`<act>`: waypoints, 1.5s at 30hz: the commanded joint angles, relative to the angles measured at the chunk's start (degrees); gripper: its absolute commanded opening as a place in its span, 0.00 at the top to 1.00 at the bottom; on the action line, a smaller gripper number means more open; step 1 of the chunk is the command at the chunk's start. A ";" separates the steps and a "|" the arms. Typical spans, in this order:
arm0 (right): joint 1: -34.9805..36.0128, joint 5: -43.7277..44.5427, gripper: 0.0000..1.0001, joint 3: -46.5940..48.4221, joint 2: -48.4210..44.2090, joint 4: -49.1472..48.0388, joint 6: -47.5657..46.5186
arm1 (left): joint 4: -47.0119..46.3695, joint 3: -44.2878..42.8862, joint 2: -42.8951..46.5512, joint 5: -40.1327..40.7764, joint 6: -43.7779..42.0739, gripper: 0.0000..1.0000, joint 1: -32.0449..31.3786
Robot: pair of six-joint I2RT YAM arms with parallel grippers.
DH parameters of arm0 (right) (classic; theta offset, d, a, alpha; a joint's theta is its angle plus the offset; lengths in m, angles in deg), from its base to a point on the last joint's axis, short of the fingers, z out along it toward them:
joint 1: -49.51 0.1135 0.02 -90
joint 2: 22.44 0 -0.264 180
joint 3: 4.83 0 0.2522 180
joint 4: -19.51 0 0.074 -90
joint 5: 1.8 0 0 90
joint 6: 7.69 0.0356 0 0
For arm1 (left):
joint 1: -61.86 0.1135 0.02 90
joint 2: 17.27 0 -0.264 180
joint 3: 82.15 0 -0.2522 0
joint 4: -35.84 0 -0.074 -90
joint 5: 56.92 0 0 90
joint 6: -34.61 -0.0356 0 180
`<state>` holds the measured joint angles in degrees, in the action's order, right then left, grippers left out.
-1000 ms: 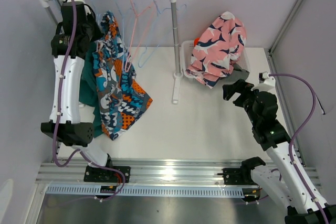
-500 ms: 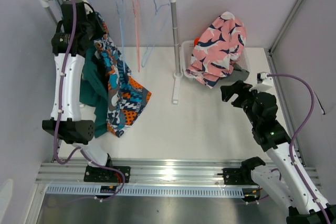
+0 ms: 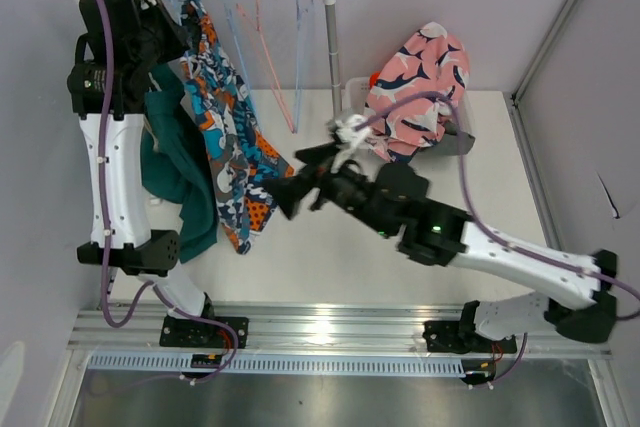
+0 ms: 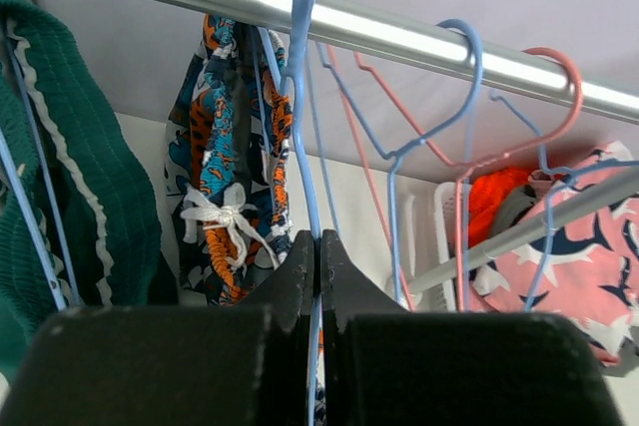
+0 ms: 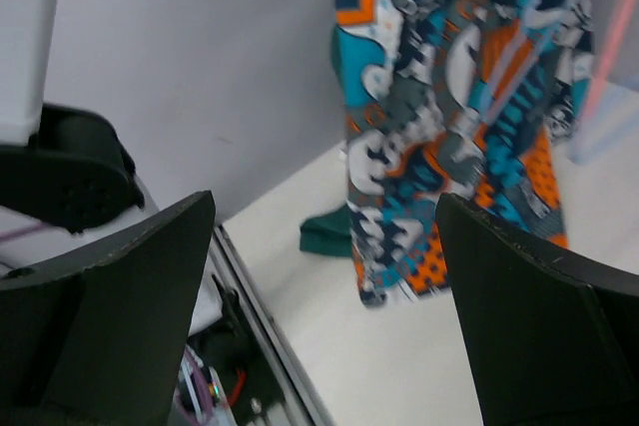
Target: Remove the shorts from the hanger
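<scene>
The blue-orange-white print shorts (image 3: 228, 132) hang from a blue hanger (image 4: 304, 97) lifted off the rail (image 4: 419, 35). My left gripper (image 4: 318, 246) is shut on that hanger's wire just below its hook, up at the rack's left end (image 3: 172, 35). The teal shorts (image 3: 178, 182) hang to the left of the print shorts (image 4: 235, 147) and also show in the left wrist view (image 4: 75, 197). My right gripper (image 3: 298, 175) is open and empty, close to the print shorts' lower right edge. In the right wrist view the print shorts (image 5: 449, 117) hang ahead of its spread jaws (image 5: 324, 296).
Pink printed shorts (image 3: 415, 87) lie heaped on a white basket (image 3: 462, 132) at the back right, with orange cloth (image 4: 496, 197) beneath. Several empty pink and blue hangers (image 3: 265, 42) hang on the rail. The rack's upright post (image 3: 331, 77) stands mid-table. Grey walls enclose the sides.
My right arm has swung from the table's right side across to the print shorts, jaws open. My left arm has lifted the hanger with the shorts up and leftward.
</scene>
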<state>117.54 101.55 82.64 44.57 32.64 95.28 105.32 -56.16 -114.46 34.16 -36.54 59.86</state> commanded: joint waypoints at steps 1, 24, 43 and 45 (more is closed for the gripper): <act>4.20 6.87 0.01 6.95 12.66 -4.12 -3.48 | -2.29 -1.35 3.14 -3.10 1.80 1.00 0.51; 9.64 16.43 1.00 11.65 36.82 -12.91 -0.68 | -5.10 11.14 18.53 -8.21 1.37 1.00 0.59; 16.09 29.21 1.00 3.27 33.36 -12.64 -0.13 | -3.01 8.77 17.39 -7.32 -0.13 1.00 1.82; 12.40 26.57 1.00 6.43 35.03 -13.70 -2.41 | -2.37 10.42 19.30 -10.38 0.66 1.00 1.82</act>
<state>133.89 129.87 83.28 78.66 24.16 97.03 105.43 -46.15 -98.70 26.65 -35.89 61.15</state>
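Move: The patterned shorts hang from the blue hanger already gripped by the left hand; their middle lies about 17 cm to the left of the open right hand, 14 cm farther out and 12 cm below it. From the left hand, it is some 24 cm below, 3 cm ahead and 4 cm to the right. The green garment's middle is about 29 cm left of the right hand, 12 cm ahead and 15 cm below; the empty pink hanger hangs roughly 22 cm ahead, 2 cm left, at about its height. The right hand, fingers wide, sweeps about 19 cm left and 16 cm down to the lower, near part of the patterned shorts, tips its left side down as it goes, and pinches the cloth shut between its fingertips, while the left hand keeps its grip on the blue hanger and carries it back some 9 cm and slightly up. Holding on, the right hand then drags the shorts back about 16 cm towards the base, with some down and right, before easing forward again about 6 cm, as the left hand dips briefly forward and down against the pull and comes back up. ##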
